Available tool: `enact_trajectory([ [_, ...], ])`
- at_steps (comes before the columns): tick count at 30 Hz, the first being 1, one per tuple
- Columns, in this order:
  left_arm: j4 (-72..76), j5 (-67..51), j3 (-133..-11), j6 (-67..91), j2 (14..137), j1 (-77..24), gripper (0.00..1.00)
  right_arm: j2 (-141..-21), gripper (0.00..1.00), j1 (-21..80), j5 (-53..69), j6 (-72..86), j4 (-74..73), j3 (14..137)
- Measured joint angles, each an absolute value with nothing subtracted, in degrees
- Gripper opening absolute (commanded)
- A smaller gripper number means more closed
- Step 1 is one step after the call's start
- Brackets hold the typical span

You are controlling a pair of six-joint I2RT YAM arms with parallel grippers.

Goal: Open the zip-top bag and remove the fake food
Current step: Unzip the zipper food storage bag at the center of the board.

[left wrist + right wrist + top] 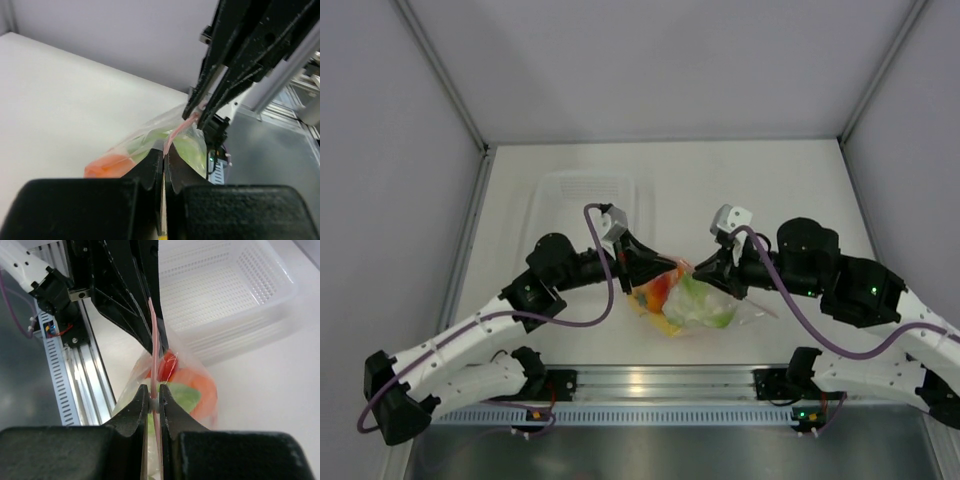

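Observation:
The zip-top bag (688,300) hangs between my two grippers near the table's front middle, its pink zip strip (155,335) stretched taut from one to the other. My left gripper (164,156) is shut on one end of that strip. The right gripper (154,396) is shut on the strip's other end. In the top view the left gripper (655,272) and right gripper (708,274) face each other, a short gap apart. Fake food fills the bag: a red piece (168,365), an orange piece (107,165) and a green one (189,147).
A clear perforated tray (570,195) lies behind the left arm, also in the right wrist view (225,285). An aluminium rail (650,385) runs along the near edge. Grey walls enclose the table on three sides.

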State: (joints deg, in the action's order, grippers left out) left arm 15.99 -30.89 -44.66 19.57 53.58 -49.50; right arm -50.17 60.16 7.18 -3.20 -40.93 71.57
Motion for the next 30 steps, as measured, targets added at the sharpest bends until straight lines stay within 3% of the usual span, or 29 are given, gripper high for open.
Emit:
enact_trajectory([
  [12,15.0,-8.6,-44.3,25.8,55.9,-49.6,0.00,-48.1,0.00,59.8,-2.4,-1.0,-47.9,70.1],
  [30,16.1,11.4,-46.8,34.9,65.0,-49.0,0.00,-45.9,0.00,59.8,-8.8,8.0,-61.4,70.2],
])
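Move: Both hands, some 6 cm apart and about level, already pinch the bag's pink zip strip. Its stretch between them centres about 3 cm to the left hand's right and 3 cm to the right hand's left. The food hangs in the bag below: orange-red food about 4 cm left of the left hand and 8 cm down, and the leafy cauliflower right under the right hand, roughly 10 cm down. Forward some 14 cm and about 4 cm down goes the left hand, keeping its pinch on the strip and swinging counter-clockwise about 40 degrees, so its fingers end pointing forward and to the right. Meanwhile the shut right hand draws away to the right about 8 cm and down 6, turning clockwise some 20 degrees and dipping its fingertips; it ends gripping near the strip's end, the strip having slid through it. ##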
